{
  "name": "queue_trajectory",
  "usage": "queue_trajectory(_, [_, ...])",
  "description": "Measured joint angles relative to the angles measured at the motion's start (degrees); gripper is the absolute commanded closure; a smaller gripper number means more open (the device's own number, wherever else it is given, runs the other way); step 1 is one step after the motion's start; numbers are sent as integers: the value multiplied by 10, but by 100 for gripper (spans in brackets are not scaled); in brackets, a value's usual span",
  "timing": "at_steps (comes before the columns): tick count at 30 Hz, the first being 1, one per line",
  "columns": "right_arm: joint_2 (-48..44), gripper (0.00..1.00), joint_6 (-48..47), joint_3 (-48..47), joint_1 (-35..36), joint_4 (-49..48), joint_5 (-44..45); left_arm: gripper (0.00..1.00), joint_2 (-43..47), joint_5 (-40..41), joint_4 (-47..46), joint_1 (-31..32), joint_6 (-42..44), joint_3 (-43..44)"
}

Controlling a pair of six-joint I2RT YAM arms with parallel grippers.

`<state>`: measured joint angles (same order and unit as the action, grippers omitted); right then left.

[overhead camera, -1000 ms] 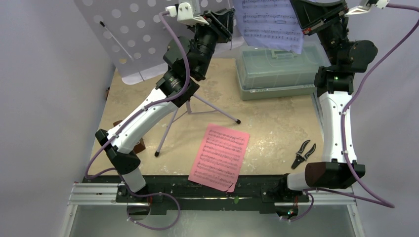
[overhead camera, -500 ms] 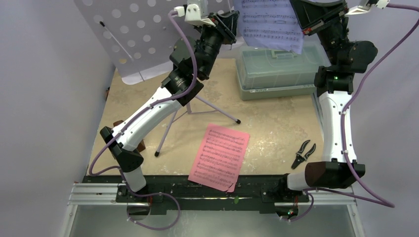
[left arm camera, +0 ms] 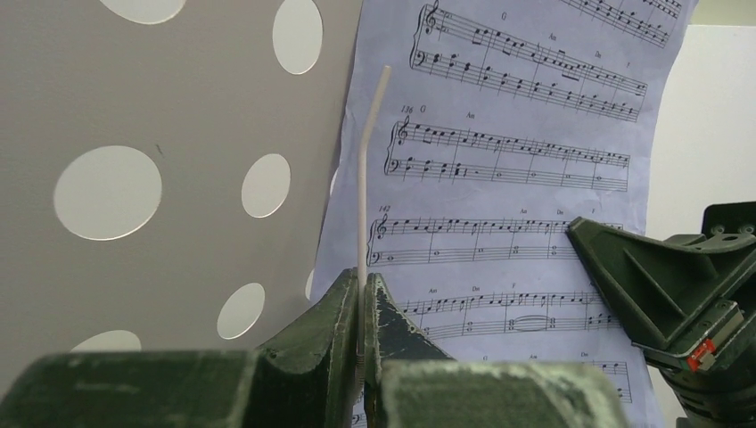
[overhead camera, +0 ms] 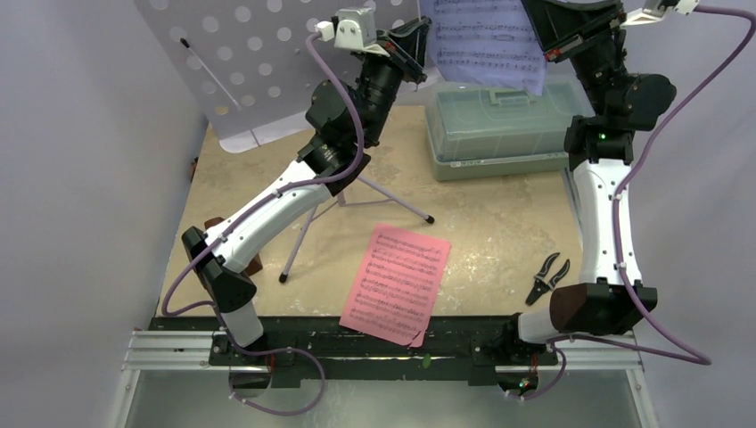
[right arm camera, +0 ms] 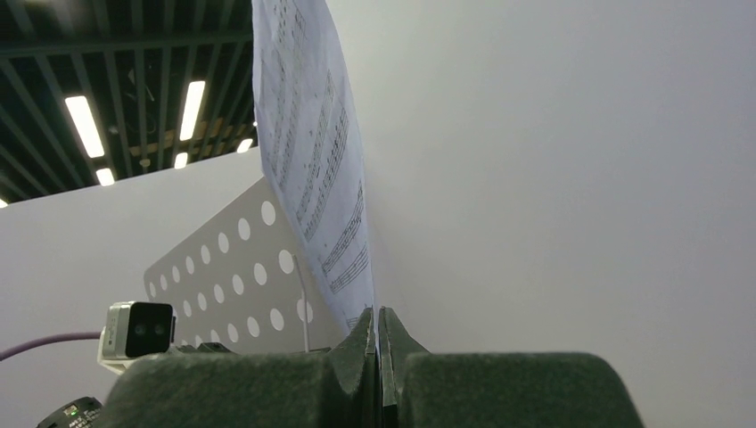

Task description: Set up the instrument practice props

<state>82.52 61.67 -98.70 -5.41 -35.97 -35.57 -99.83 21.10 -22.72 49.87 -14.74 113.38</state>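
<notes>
The lavender perforated music stand rises at the back left on thin tripod legs. My left gripper is raised at the stand's right edge and shut on its thin white retaining wire, which runs up between the jaws. Just right of it hangs the pale-blue music sheet, pinched at its edge in my shut right gripper and lying against the stand. The pink music sheet lies flat near the table's front edge. A small brown piece, perhaps the metronome, shows beside the left arm.
A translucent green lidded box stands at the back right, under the hanging sheet. Small black pliers lie at the front right beside the right arm. The stand's legs spread across the table's left half.
My left gripper has closed on the stand's white wire and shifted slightly to the right. The right gripper and the blue sheet have hardly moved.
</notes>
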Motion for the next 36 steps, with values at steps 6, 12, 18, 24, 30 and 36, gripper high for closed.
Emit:
queue_trajectory(6, [21,100,24,-17,3,-35,-2,100,13,-14,-29,0,9,-29])
queue_trajectory(12, [64,100,58,-45,18,-83,-14,100,18,-17,-35,0,9,-36])
queue_trajectory(18, [97,100,78,-63,52,-114,-21,100,23,-17,-37,0,9,-42])
queue_trajectory(24, [120,100,85,-81,91,-136,-21,100,26,-17,-38,0,9,-46])
queue_trajectory(30, [139,100,89,-91,125,-160,-16,100,28,-17,-43,0,9,-52])
queue_trajectory(36, [151,100,87,-91,148,-169,-16,100,29,-17,-46,0,8,-54])
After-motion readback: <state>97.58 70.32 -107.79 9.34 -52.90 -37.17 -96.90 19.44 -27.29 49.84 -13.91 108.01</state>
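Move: The right hand pinches the lavender sheet's right edge, the sheet's middle about 9 cm to its left and roughly level with it. The stand's retaining rod is some 13 cm to its left, level ahead and about 5 cm lower; the perforated desk's middle lies about 30 cm left. The left hand already holds that rod between its fingertips, with the desk's middle some 17 cm to its left. The right hand carries the sheet about 10 cm left behind the left-held rod, turning counter-clockwise some 20 degrees. ##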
